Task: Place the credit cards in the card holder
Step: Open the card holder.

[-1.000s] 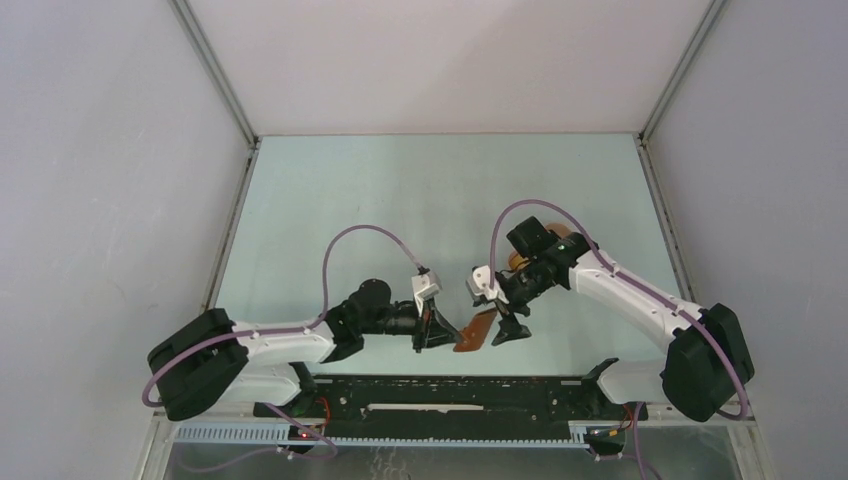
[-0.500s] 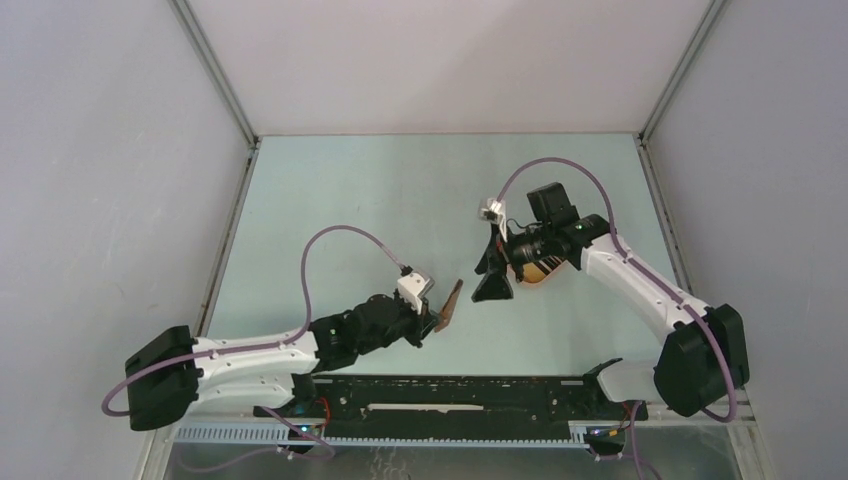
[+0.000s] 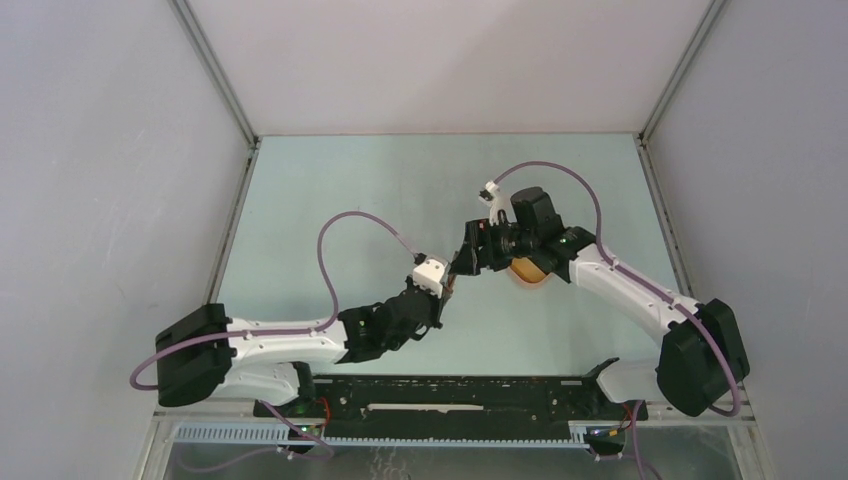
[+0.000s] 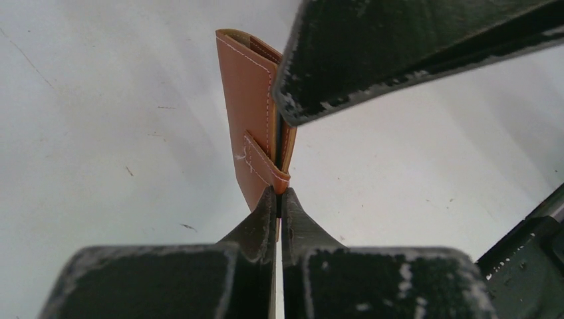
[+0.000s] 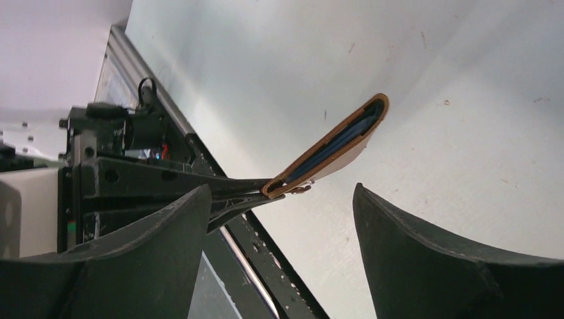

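Note:
My left gripper [image 4: 279, 196] is shut on the bottom corner of the card holder [image 4: 256, 119], a reddish-brown leather wallet held edge-on above the table. From the right wrist view the card holder [image 5: 332, 143] is folded nearly closed, and the blue edge of a credit card [image 5: 346, 133] shows between its leaves. No other credit cards are in view. My right gripper [image 5: 282, 193] stands open, with the holder's gripped end just ahead of the gap between its fingers. In the top view the left gripper [image 3: 445, 290] and right gripper [image 3: 466, 262] meet at mid-table around the holder [image 3: 452, 287].
An orange-tan rounded object [image 3: 527, 272] lies on the table, mostly hidden under the right arm. One right finger [image 4: 399, 46] hangs close above the holder in the left wrist view. The black base rail [image 3: 450, 395] runs along the near edge.
The left arm carried the card holder away from the near edge, up toward the right gripper. The right gripper swung left to meet it and its jaws narrowed a little.

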Robot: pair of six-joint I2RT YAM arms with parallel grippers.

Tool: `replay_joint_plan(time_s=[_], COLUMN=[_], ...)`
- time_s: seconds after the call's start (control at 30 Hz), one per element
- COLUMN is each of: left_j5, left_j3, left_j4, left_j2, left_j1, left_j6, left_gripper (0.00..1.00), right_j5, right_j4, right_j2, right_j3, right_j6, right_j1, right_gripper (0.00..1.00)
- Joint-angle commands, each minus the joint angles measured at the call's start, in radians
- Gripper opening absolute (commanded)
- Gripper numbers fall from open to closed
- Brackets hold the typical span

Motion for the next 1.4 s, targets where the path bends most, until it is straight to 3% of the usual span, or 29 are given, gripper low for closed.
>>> replay_joint_plan(time_s=[0.0,0.3,0.6,0.7,0.8,1.03,1.23,1.37], left_j5=[-0.077,-0.077,-0.100,-0.103,-0.100,-0.090,0.142,0.264], left_j3=[0.054,0.037,0.005,-0.014,-0.045,-0.136,-0.270,-0.338], left_j4=[0.051,0.054,0.050,0.058,0.084,0.119,0.200,0.226], left_j2=[0.002,-0.017,-0.057,-0.074,-0.099,-0.209,-0.363,-0.464], left_j1=[-0.008,-0.012,-0.012,-0.012,-0.012,0.007,0.134,0.199], left_j6=[0.012,0.008,0.000,-0.001,-0.007,-0.041,-0.158,-0.220], left_gripper=[0.00,0.00,0.00,0.00,0.00,0.00,0.00,0.00], right_j5=[0.147,0.167,0.132,0.117,0.110,0.032,-0.224,-0.229], right_j4=[0.043,0.051,0.047,0.050,0.052,0.061,-0.042,-0.108], right_j2=[0.011,0.045,0.074,0.079,0.080,0.064,0.086,0.130], right_j3=[0.005,0.005,0.005,0.005,0.005,0.005,0.046,0.077], right_j6=[0.089,0.069,0.040,0.026,0.009,-0.056,-0.308,-0.380], right_j1=[0.019,0.036,0.018,0.018,0.013,-0.001,-0.030,-0.053], right_gripper=[0.82,0.67,0.26,0.08,0.00,0.00,0.00,0.00])
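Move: Standing nearly edge-on and still almost shut, the card holder is already pinched by the left fingers at its strap; its middle lies roughly 3 cm ahead, 2 cm left and 2 cm below that hand. From the open right hand the card holder's middle is about 1 cm ahead, 3 cm left and 4 cm down. The card tray sits some 18 cm to the right hand's right, 5 cm farther out and 12 cm below. Sinking about 3 cm and easing 2 cm forward, the right hand shuts its wide-open fingers on the free edge of the cover nearer to it, while the left hand keeps its pinch almost in place. Then the left hand draws its cover away, about 5 cm left and 2 cm up, rolling some 20 degrees with its left side down; the right hand holds on, backing 2 cm and turning counter-clockwise. ##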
